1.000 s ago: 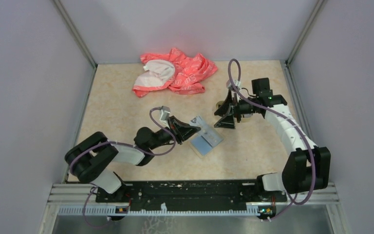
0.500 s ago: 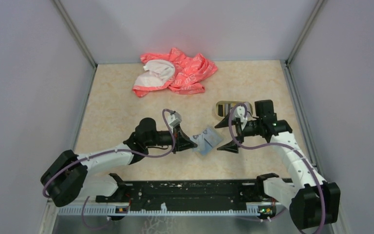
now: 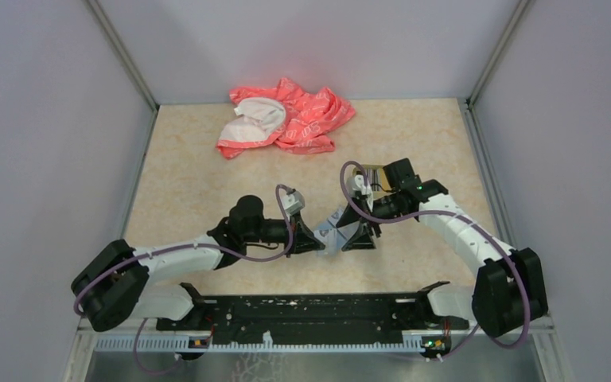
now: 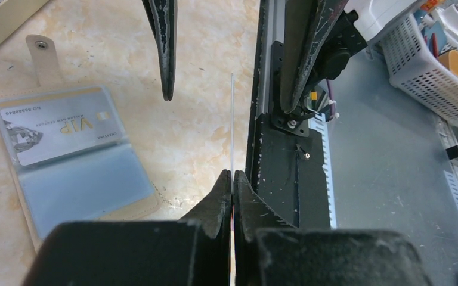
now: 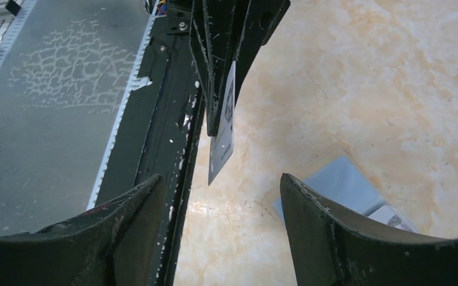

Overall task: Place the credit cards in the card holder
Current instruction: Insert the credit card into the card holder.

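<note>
The card holder lies open on the table, with a grey VIP card in its upper clear pocket. In the top view the card holder shows only partly between the two grippers. My left gripper is shut on a thin white credit card, seen edge-on. From the right wrist this credit card hangs out of the left gripper. My right gripper is open, its fingers standing on either side of the card's free end without touching it.
A tan tray sits just behind the right gripper, partly hidden by the arm. A red and white cloth lies crumpled at the back of the table. The black mounting rail runs along the near edge.
The right arm has swung down and left from beside the tray, and its open jaws now straddle the card's end. The left gripper has stayed shut on the card and moved toward the near edge.
</note>
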Robot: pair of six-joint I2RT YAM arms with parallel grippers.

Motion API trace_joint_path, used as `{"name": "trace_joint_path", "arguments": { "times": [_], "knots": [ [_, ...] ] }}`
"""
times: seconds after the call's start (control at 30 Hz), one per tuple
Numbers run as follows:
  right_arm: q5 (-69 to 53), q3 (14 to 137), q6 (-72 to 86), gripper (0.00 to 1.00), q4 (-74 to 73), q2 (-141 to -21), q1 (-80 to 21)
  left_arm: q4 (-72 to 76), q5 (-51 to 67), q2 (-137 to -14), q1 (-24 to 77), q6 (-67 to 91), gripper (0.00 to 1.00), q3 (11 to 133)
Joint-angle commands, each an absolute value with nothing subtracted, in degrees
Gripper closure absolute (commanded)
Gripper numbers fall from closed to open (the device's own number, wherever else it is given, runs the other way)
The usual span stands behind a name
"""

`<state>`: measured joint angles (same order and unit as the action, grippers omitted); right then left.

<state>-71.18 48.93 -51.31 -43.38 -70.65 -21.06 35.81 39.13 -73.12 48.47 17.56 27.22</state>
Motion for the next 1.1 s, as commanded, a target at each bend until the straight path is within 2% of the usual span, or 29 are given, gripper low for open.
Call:
{"name": "trace_joint_path", "arguments": {
  "times": [0.0,0.27,0.6,0.73,0.77,0.93,1.07],
  "knots": [
    [-70.9,52.1,-46.6,0.32,-40.9,-72.3,-22.4,33.2,37.0,-74.2,50.0,12.6,1.00,29.9],
    [-69.3,51.5,-38.3,0.50,-34.9,-73.6,-24.5,30.7,35.9,-75.6,51.1,10.5,1.00,32.4],
    [-70.7,50.8,-35.7,0.80,-32.4,-72.3,-25.1,30.6,35.2,-76.9,51.1,10.9,1.00,33.4],
    [-70.2,51.4,-35.8,1.00,-33.0,-72.5,-25.5,30.3,34.9,-76.9,51.2,10.8,1.00,33.8],
    [-69.6,51.8,-35.9,1.00,-33.4,-72.6,-25.6,30.2,34.6,-76.8,51.1,10.9,1.00,33.8],
    [-61.6,55.9,-35.7,1.00,-36.6,-74.5,-24.8,29.6,27.5,-73.9,51.1,14.6,0.61,31.0],
    [-57.7,55.8,-31.1,1.00,-33.2,-75.1,-20.3,30.5,14.0,-67.9,51.1,25.6,0.37,22.7]
  ]
}}
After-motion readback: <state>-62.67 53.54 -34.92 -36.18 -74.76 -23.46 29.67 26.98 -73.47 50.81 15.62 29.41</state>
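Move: About 3 cm left of the right hand, some 1 cm back and 1 cm lower, is the credit card's middle; its free end is between the open right fingers. The left hand already pinches the card, with its middle some 3 cm to its right. From the right hand, the card holder lies 8 cm ahead, 1 cm left and about 14 cm below; the card box lies roughly 21 cm ahead and 12 cm right, equally low. Easing left about 1.5 cm and slightly down over the card in the left hand's grip, the right hand shuts its wide-open fingers on it, then carries it some 2.5 cm forward. The left hand keeps its pinch, drifting a little down, right and forward; once the right has closed, it opens past halfway, lets go and goes slightly forward and left. ##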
